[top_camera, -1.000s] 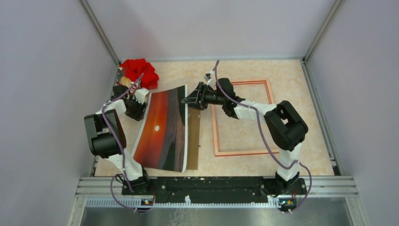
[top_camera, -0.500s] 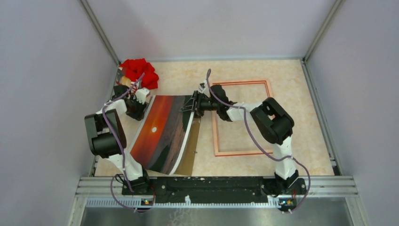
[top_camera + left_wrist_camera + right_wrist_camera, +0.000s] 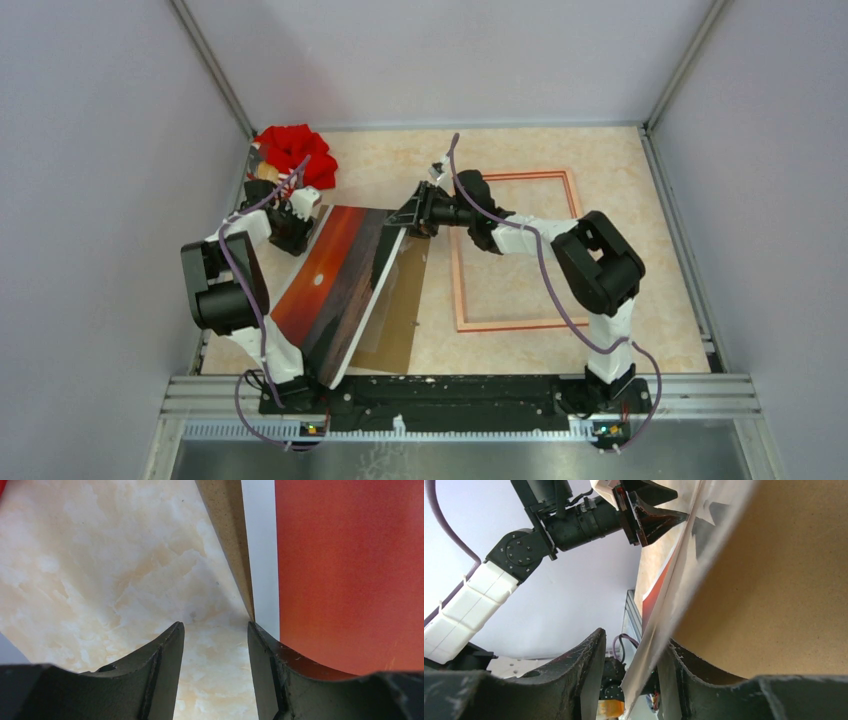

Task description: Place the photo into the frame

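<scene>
The photo (image 3: 335, 285), a red-orange sunset print, stands tilted with its right edge raised and its left edge low. Its far right corner sits between the jaws of my right gripper (image 3: 412, 214). In the right wrist view the thin sheet (image 3: 674, 595) lies against one finger of that gripper (image 3: 635, 637), with a gap to the other. My left gripper (image 3: 296, 226) is open and empty at the photo's far left corner. Its right fingertip (image 3: 260, 640) touches the print's white border (image 3: 350, 570). The frame (image 3: 458, 280) lies flat to the right, pale side up.
A brown hardboard panel (image 3: 395, 320) lies flat under the raised photo and also shows in both wrist views (image 3: 225, 520) (image 3: 774, 580). A red bundle (image 3: 295, 150) sits at the far left corner. Walls and rails enclose the table.
The photo's right edge has risen and the print has tipped more steeply to the left, uncovering more of the brown panel. My right gripper stayed at that corner. The left arm barely moved.
</scene>
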Tool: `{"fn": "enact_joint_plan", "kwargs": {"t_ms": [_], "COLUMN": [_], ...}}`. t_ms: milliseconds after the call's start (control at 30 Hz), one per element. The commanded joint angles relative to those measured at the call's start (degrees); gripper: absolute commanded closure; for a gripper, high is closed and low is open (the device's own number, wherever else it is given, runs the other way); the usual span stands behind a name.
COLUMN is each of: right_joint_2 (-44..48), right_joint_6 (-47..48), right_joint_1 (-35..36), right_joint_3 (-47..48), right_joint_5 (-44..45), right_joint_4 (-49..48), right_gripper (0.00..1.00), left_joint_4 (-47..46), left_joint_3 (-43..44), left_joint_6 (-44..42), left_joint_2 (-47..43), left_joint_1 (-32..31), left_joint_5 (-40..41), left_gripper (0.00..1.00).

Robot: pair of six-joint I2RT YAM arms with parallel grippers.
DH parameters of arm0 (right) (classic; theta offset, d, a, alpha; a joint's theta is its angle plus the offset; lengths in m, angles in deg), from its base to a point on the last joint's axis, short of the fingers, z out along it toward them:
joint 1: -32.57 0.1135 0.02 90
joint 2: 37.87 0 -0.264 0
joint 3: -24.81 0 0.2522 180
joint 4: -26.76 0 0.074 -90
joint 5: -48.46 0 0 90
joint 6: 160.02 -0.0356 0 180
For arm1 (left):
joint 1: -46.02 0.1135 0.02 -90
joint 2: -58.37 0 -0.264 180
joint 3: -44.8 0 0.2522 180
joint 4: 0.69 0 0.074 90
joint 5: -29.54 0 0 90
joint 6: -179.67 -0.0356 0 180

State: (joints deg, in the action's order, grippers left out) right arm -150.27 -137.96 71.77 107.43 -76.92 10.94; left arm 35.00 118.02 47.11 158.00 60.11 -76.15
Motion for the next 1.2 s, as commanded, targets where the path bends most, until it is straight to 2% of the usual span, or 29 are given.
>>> {"fn": "enact_joint_plan", "kwargs": {"t_ms": [0,333,600,733,1167], "right_joint_2": [-0.18,5.21,6.76,8.50,12.96], "right_joint_6": [-1.72,1.61,3.50,5.72,11.48], "right_joint_1": [-0.39,-4.08,-4.84,-5.74,-10.11], "right_joint_3": [0.81,-2.10,-1.83,-1.94,-2.07], "right_joint_5": [-0.20,0.39,-0.31,0.34,-1.05], "right_joint_4": [-5.33,-1.47,0.86,4.38,12.27], "right_gripper": [0.59,0.76,0.77,0.85,0.88], "left_joint_4": [5.93,6.68,7.59,7.97,9.48], "left_joint_3": [-0.36,1.95,3.10,3.60,5.05], "left_joint_6": [-1.29,-1.47,-1.08,-1.03,-0.06], "left_joint_2": [1.31,2.05,2.09,1.86,2.01], "left_joint_1": [-0.81,0.09,0.24,0.22,0.07], "left_joint_5": [0.61,1.74,1.18,1.38,0.18], "left_gripper": [0.43,0.43,0.43,0.43,0.43]}}
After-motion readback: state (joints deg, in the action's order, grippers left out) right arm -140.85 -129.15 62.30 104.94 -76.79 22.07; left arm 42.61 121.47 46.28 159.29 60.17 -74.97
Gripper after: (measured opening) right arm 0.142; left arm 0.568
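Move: The photo's raised right edge, near its far corner, already lies between the open right fingers, within a centimetre or two of the hand point. The photo's middle is about 14 cm left and 4 cm back, 10 cm lower; the backing board's is 8 cm left, 3 cm back and 16 cm down, the frame's 26 cm right, 5 cm ahead, as far down. From the left hand, the raised edge is some 20 cm right, 5 cm back and 12 cm higher. Close the right fingers on the photo's lifted right edge until they pinch it, one finger above and one below, and bring the right gripper about 8 cm to the right towards the frame and 4 cm forward, dipping a centimetre, then rising about 3. Swing its fingers slightly clockwise. Keep the left fingertip at the photo's left edge, easing back about 1 cm. ##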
